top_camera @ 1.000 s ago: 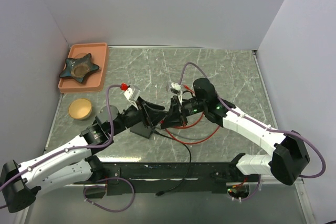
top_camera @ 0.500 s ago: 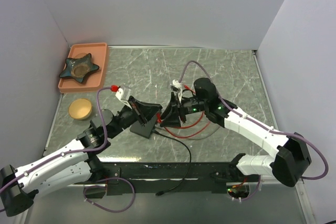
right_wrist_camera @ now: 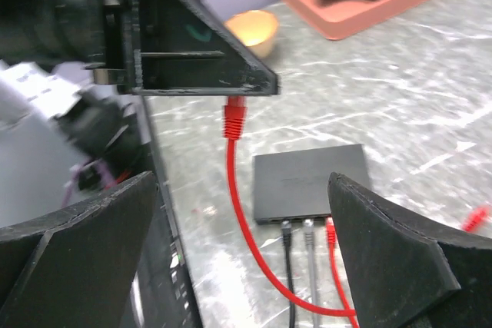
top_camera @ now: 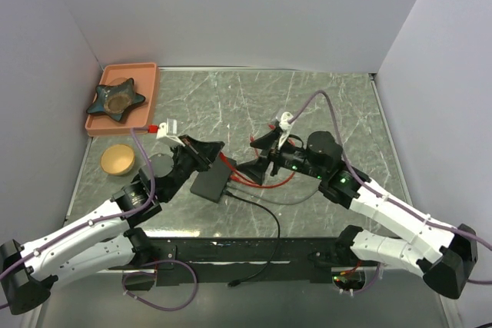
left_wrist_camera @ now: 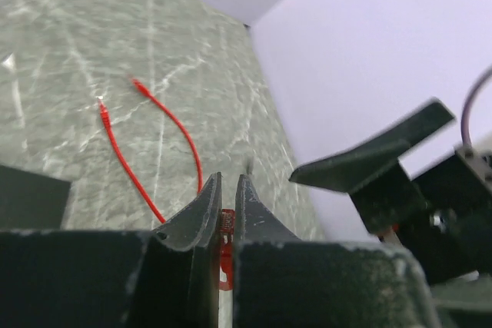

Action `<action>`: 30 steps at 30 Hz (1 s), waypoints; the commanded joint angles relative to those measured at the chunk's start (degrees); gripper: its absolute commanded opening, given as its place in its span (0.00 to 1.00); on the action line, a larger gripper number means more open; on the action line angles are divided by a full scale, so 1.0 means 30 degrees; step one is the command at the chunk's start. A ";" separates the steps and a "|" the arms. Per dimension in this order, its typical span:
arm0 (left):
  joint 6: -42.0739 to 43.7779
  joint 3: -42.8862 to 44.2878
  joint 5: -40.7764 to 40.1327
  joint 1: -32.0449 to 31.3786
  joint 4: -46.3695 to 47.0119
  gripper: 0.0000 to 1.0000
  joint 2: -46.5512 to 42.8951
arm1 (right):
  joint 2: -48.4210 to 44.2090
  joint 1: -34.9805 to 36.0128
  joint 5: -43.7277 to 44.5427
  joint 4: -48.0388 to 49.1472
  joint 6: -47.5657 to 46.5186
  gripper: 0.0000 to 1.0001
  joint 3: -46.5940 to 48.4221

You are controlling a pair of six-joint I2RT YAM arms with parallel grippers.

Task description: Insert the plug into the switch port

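Note:
My left gripper [top_camera: 206,150] is shut on the red plug [right_wrist_camera: 234,117], whose body shows between the fingers [left_wrist_camera: 225,224] in the left wrist view. The plug's red cable [right_wrist_camera: 244,213] hangs down in a loop to the table. Below and just beyond it lies the flat black switch box [right_wrist_camera: 311,182] [top_camera: 211,183]. A black, a grey and a red cable sit in its right edge, and the switch port [right_wrist_camera: 269,219] beside them looks free. My right gripper [right_wrist_camera: 240,182] [top_camera: 257,157] stands wide open to the right of the plug, holding nothing.
An orange tray [top_camera: 147,94] with a dark star-shaped dish [top_camera: 115,99] sits at the back left, a small wooden bowl [top_camera: 118,159] in front of it. A black cable [top_camera: 265,213] runs from the switch to the near edge. Loose red cable [left_wrist_camera: 165,117] lies on the marble.
My left gripper closed on the plug and drew back to the left with it. My right gripper opened, let go and moved up and forward.

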 commanded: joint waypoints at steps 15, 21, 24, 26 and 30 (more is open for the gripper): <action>-0.5687 0.1055 -0.4879 -0.0014 -0.4977 0.01 -0.0885 | 0.5363 0.5019 0.9153 0.0761 -0.0881 0.82 0.3870; -0.5511 0.1232 -0.4762 -0.0014 -0.4918 0.01 -0.0562 | 0.6007 0.5224 0.9269 0.0880 -0.0646 0.67 0.4366; -0.5511 0.1085 -0.4791 0.0015 -0.4744 0.01 -0.0620 | 0.6243 0.5253 0.9562 0.0527 -0.0558 0.63 0.4632; -0.5482 0.1085 -0.4791 -0.0014 -0.4772 0.01 -0.0679 | 0.6391 0.5283 0.9504 0.0468 -0.0442 0.63 0.4719; -0.5423 0.1114 -0.5025 0.0015 -0.5006 0.01 -0.0767 | 0.6829 0.5370 0.9270 0.0323 -0.0353 0.63 0.4895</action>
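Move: The red plug still pinched in the left fingers lies about 8 cm to the right hand's left, 1 cm ahead and 1 cm lower. The switch is on the table some 4 cm ahead of the right hand and 12 cm left, about 20 cm down; from the left hand it is roughly 4 cm ahead, 4 cm left and equally far below. A loose red plug lies some 20 cm ahead of the right hand and 3 cm right, also on the table. Leftward, sinking a little and edging forward, the right hand travels about 8 cm towards the held plug, its wide-open fingers closing part-way and stopping short of touching. The left hand keeps its pinch while shifting about 4 cm left and nearly as far down, tipping its fingertips down and turning counter-clockwise some 15 degrees, then stays still and presents the plug. ##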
